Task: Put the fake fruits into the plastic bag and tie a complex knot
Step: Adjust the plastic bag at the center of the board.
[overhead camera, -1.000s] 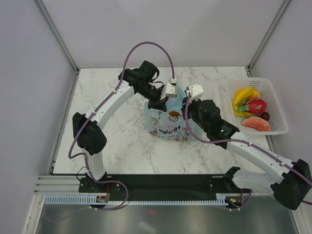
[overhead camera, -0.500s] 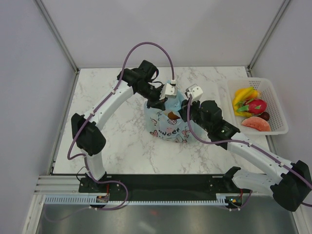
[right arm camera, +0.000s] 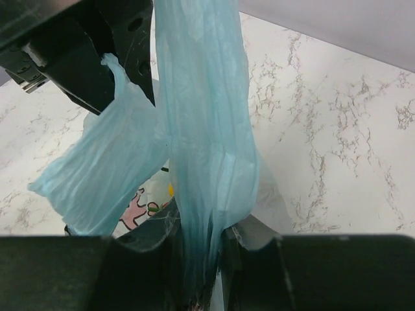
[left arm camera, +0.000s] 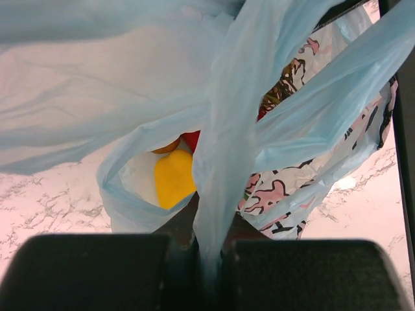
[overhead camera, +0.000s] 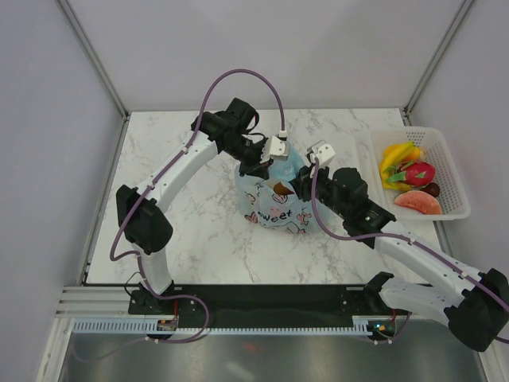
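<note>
The light-blue plastic bag (overhead camera: 274,203) stands mid-table with its two handles pulled up. My left gripper (overhead camera: 266,165) is above its far side, shut on one handle strip (left arm camera: 220,162). Below it the bag's mouth gapes, showing a yellow fruit (left arm camera: 174,178) and a red one (left arm camera: 191,139) inside. My right gripper (overhead camera: 302,181) is at the bag's right side; its jaws stand slightly parted, and the other handle (right arm camera: 201,97) runs loosely between them. More fake fruits lie in the basket: bananas (overhead camera: 398,155), dragon fruit (overhead camera: 417,172), an orange-red slice (overhead camera: 417,203), a dark ball (overhead camera: 432,189).
The white mesh basket (overhead camera: 457,187) sits at the table's right edge. The left arm's black gripper body (right arm camera: 84,58) hangs close in front of my right wrist camera. White marble table (overhead camera: 175,239) lies bare to the left of the bag, with walls on three sides.
My right gripper's jaws have parted from shut, and the right arm has shifted slightly right and toward the near edge. The left arm and its grip have not moved.
</note>
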`<act>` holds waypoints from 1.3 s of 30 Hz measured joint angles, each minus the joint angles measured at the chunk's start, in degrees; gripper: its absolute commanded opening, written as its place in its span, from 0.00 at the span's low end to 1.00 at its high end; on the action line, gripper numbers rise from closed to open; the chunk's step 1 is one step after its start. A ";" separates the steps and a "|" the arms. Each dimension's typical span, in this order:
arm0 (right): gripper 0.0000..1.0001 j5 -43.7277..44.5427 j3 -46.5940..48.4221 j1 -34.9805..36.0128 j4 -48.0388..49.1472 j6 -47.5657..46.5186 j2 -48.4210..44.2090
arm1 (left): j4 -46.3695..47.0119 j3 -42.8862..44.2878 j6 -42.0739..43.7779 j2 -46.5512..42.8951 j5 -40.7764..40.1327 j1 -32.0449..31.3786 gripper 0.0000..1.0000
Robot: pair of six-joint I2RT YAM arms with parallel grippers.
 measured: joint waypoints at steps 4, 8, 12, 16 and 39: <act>0.29 -0.07 0.00 -0.35 0.09 0.20 0.00 | 0.02 0.00 0.00 0.00 -1.38 0.00 0.06; 0.32 -0.13 0.00 -0.35 0.15 0.35 0.00 | 0.31 0.00 0.00 0.00 -2.67 -0.02 0.06; 0.38 -0.66 0.00 -0.42 0.15 0.39 0.00 | 0.87 0.00 -0.02 0.00 -3.98 -0.24 0.06; 0.44 -1.79 0.00 -0.46 0.17 0.31 0.00 | 1.33 0.00 -0.02 0.00 -4.55 -0.70 0.06; 0.80 -6.54 -3.15 -0.55 2.93 -0.87 -1.36 | 3.72 -0.44 -0.68 0.00 -5.86 -0.92 0.05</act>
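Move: The right hand's partly open fingers already straddle the blue handle strip of the plastic bag, right at the hand point. The bag's filled body is about 4 cm to this hand's left, level with it fore and aft, and some 16 cm below; the brownish fruit in its mouth is about 4 cm left, 1 cm ahead and 14 cm down. From the left hand, which grips another bunch of the bag, that strip is roughly 10 cm right, 2 cm back and 1 cm higher. Around the bag's blue strip, the right hand spreads its fingers from about a third open to nearly wide, taking away the loose hold while easing back some 1.5 cm and left about 1 cm, dipping slightly late on and turning some 5 degrees counter-clockwise. The left hand keeps its pinch on the bunched film and carries it about 2 cm forward, tilting slightly. ##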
